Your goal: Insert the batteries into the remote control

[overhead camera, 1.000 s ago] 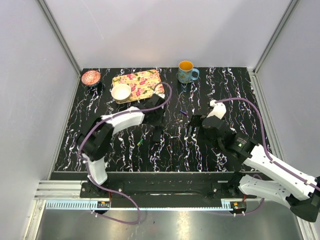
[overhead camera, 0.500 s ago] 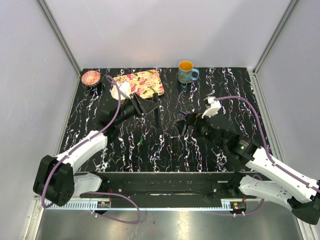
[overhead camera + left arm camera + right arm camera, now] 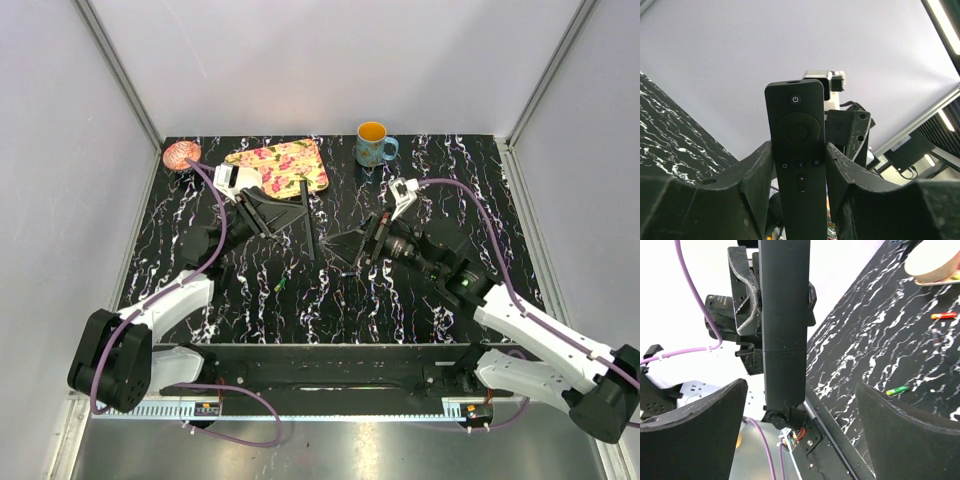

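Note:
My left gripper (image 3: 799, 150) is shut on the remote control (image 3: 797, 165), a slim black bar held up off the table with its button face toward the left wrist camera. From above, the remote control (image 3: 308, 225) hangs over the table's middle, and my right gripper (image 3: 350, 245) is just right of it. In the right wrist view the plain back of the remote control (image 3: 785, 325) shows between the wide-open fingers (image 3: 700, 415), touching neither. Three batteries lie on the table: green (image 3: 897, 389), reddish (image 3: 944, 316) and dark purple (image 3: 936, 335). The green battery (image 3: 281, 285) also shows from above.
A blue mug (image 3: 374, 144) with an orange inside stands at the back. A floral tray (image 3: 290, 160) lies left of it and a pink bowl (image 3: 181, 154) sits in the back left corner. A white bowl (image 3: 935, 262) rests by the tray.
My left arm has swung out and raised the remote control off the table, tilting it up. My right gripper has moved left and turned to face the remote, staying open.

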`<state>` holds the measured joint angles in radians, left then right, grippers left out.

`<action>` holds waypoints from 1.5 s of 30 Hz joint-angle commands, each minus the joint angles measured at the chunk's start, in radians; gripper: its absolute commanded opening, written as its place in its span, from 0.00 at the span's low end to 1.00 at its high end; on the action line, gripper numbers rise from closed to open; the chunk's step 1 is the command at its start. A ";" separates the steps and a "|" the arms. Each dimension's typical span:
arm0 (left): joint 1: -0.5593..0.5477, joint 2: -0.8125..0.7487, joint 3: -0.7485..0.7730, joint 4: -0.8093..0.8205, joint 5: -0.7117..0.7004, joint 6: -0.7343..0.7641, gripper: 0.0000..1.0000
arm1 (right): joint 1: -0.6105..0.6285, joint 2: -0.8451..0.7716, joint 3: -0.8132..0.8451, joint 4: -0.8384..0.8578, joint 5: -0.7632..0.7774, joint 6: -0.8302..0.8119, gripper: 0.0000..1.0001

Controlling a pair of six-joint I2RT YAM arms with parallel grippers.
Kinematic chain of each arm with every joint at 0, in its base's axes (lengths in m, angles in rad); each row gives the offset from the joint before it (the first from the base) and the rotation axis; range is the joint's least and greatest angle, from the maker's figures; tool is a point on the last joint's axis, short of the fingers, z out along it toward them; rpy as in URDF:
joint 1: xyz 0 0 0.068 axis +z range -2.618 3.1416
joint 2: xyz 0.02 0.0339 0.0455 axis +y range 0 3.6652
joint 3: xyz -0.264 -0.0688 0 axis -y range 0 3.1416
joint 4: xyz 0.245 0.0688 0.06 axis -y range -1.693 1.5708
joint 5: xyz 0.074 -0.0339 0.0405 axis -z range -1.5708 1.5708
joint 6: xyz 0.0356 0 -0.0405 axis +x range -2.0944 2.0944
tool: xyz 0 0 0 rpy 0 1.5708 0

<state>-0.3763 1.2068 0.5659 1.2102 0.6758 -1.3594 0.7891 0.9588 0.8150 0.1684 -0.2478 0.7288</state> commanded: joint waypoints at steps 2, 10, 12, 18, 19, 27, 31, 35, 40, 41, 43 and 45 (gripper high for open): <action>0.002 -0.026 0.017 0.149 0.039 -0.044 0.09 | -0.005 0.049 -0.014 0.181 -0.123 0.086 1.00; 0.002 -0.049 0.029 0.097 0.045 -0.015 0.09 | -0.005 0.132 0.012 0.250 -0.196 0.113 0.93; 0.004 -0.049 0.032 0.092 0.045 -0.014 0.09 | -0.005 0.152 0.010 0.270 -0.215 0.118 0.89; 0.004 -0.041 0.028 0.098 0.039 -0.014 0.09 | -0.004 0.198 0.012 0.327 -0.249 0.144 0.85; 0.004 -0.041 0.025 0.100 0.036 -0.017 0.09 | -0.007 0.208 0.013 0.333 -0.251 0.146 0.84; 0.004 -0.036 0.025 0.106 0.033 -0.015 0.09 | -0.005 0.241 0.003 0.413 -0.280 0.185 0.61; 0.004 -0.036 0.019 0.103 0.030 -0.014 0.11 | -0.005 0.233 -0.005 0.424 -0.292 0.185 0.39; 0.008 -0.046 0.020 0.025 0.030 0.005 0.70 | -0.005 0.201 0.004 0.349 -0.304 0.152 0.10; 0.045 -0.139 0.045 -0.274 -0.024 0.162 0.99 | -0.007 0.118 0.078 0.074 -0.263 -0.006 0.00; 0.053 -0.157 0.064 -0.411 -0.038 0.195 0.99 | -0.005 0.109 0.094 -0.051 -0.214 -0.032 0.00; 0.065 -0.212 0.090 -0.553 -0.088 0.318 0.99 | -0.005 0.094 0.153 -0.185 -0.150 -0.124 0.00; 0.051 -0.245 0.179 -0.855 -0.152 0.438 0.99 | -0.001 0.101 0.231 -0.405 0.006 -0.202 0.00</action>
<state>-0.3233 1.0523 0.5953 0.8158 0.6525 -1.1919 0.7883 1.0927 0.8940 0.1223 -0.4545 0.7197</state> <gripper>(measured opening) 0.987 0.440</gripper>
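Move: Just ahead-left of the right gripper, about 5 cm ahead and 6 cm to its left at nearly the same height, lies the remote's middle. The left fingers hold the remote near that middle, which is 1 cm back of them. On the table some 33 cm below the right hand, the silver battery lies 8 cm ahead and 3 cm right, the green battery 5 cm ahead and 15 cm left. Reaching about 5 cm to its left while turning some 15 degrees counter-clockwise, the right hand brings its open fingers around the remote's battery-cover end and pinches it. The left hand first eases back and up under 2 cm and holds, then opens wide and draws off forward and left, sinking, as the right hand heads back right with the remote and dips slightly. ##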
